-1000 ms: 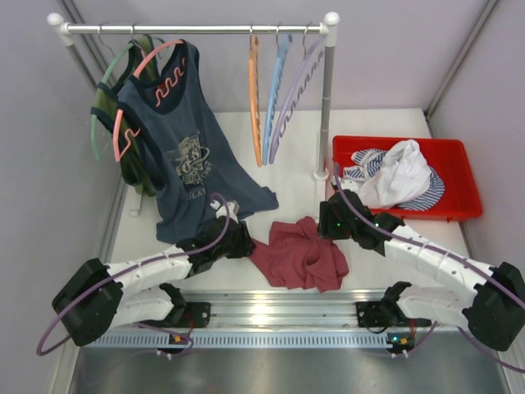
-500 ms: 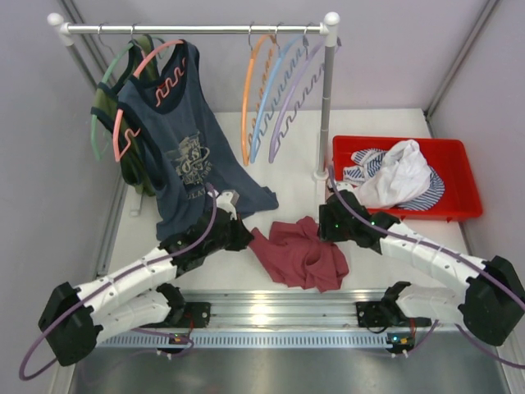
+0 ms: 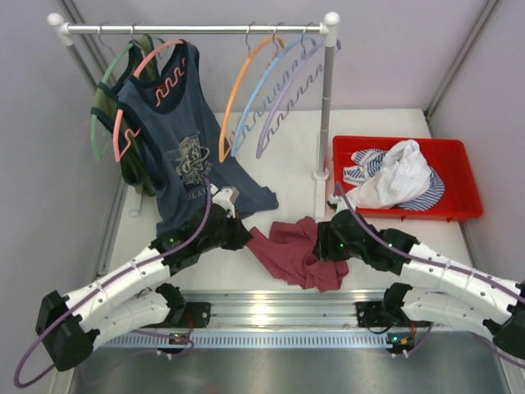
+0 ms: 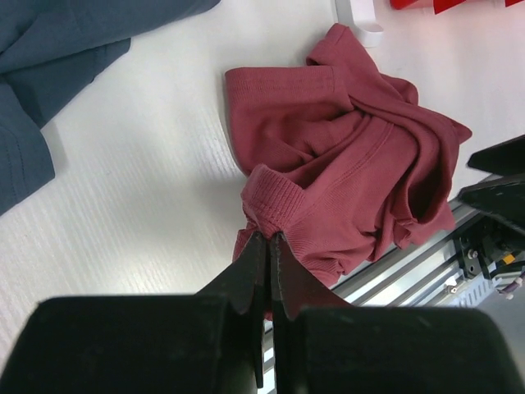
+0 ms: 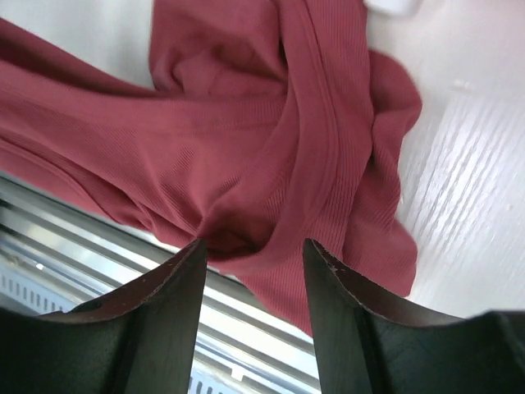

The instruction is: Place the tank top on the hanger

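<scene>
The maroon tank top [image 3: 287,253] lies crumpled on the white table near the front rail. My left gripper [image 3: 244,238] is at its left edge, shut on a ribbed hem fold [image 4: 275,205], with its jaws [image 4: 269,235] pressed together on the cloth. My right gripper [image 3: 321,245] hovers over the tank top's right side. It stands open [image 5: 254,245], its two fingers straddling a raised fold of the maroon fabric [image 5: 246,123] without pinching it. The orange hanger [image 3: 232,107] hangs empty on the rack's rail, swung out to the left.
A navy printed top [image 3: 184,152] hangs on a salmon hanger at the rack's left, its hem reaching the table beside my left arm. Light blue [image 3: 261,98] and lilac [image 3: 287,94] hangers hang by the rack post [image 3: 326,107]. A red tray [image 3: 459,156] holds white and striped clothes.
My left gripper has shut on the tank top's hem and lifted it slightly. My right gripper has shifted nearer over the cloth. The three empty hangers have swung out to the left.
</scene>
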You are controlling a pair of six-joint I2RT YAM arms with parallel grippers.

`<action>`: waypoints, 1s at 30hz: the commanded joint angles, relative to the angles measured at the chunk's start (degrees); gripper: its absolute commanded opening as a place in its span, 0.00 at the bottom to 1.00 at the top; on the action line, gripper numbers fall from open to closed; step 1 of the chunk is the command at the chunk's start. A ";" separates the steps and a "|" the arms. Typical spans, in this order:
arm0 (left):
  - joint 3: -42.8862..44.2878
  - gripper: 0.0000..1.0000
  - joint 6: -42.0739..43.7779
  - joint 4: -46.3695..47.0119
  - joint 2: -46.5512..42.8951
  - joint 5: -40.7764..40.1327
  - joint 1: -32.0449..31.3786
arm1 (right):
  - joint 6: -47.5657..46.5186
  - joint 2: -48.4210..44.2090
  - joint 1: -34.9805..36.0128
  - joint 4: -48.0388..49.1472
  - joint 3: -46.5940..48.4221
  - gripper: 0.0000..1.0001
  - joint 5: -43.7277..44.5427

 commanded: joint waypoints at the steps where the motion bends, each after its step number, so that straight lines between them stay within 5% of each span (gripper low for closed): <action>1: 3.27 0.00 1.35 -0.56 -0.88 0.77 0.17 | 5.90 1.70 2.73 -1.59 -2.17 0.50 2.28; 6: 5.73 0.00 2.41 -2.75 -0.88 0.77 0.17 | 7.14 4.69 2.73 -1.06 -3.23 0.45 5.09; 13: 10.21 0.00 3.90 -9.69 -3.43 -3.87 0.17 | 8.10 -0.48 2.64 -7.99 -3.41 0.04 7.99; 19: 15.31 0.00 6.44 -14.53 -7.47 -10.20 0.17 | 8.46 -8.40 2.56 -20.29 5.87 0.01 14.93; 26: 25.49 0.00 10.66 -18.13 -5.72 -15.04 0.17 | 2.32 -4.19 1.50 -26.72 22.86 0.00 25.64; 30: 31.56 0.00 13.56 -18.58 -4.31 -18.82 0.25 | -7.15 0.12 -4.71 -24.45 31.81 0.00 26.11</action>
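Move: The loose fold of the red tank top to pinch lies under the open right gripper, about 5 cm below, 2 cm back and 3 cm to its right. From that gripper the rack's foot is some 20 cm ahead, and the red box about 28 cm ahead and 27 cm right. The left gripper already holds the top's other end; from it the orange hanger's near end is roughly 14 cm ahead, 6 cm left and 25 cm above. Lower the right gripper about 5 cm onto the tank top, easing slightly back and to the right, and shut its fingers on the fold. Then raise it some 18 cm, going forward and farther right, wrist tipping up and turning clockwise. Keep the left gripper shut on its end, lifting it about 16 cm and moving left towards the orange hanger, fingers tilting up some 20 degrees. ##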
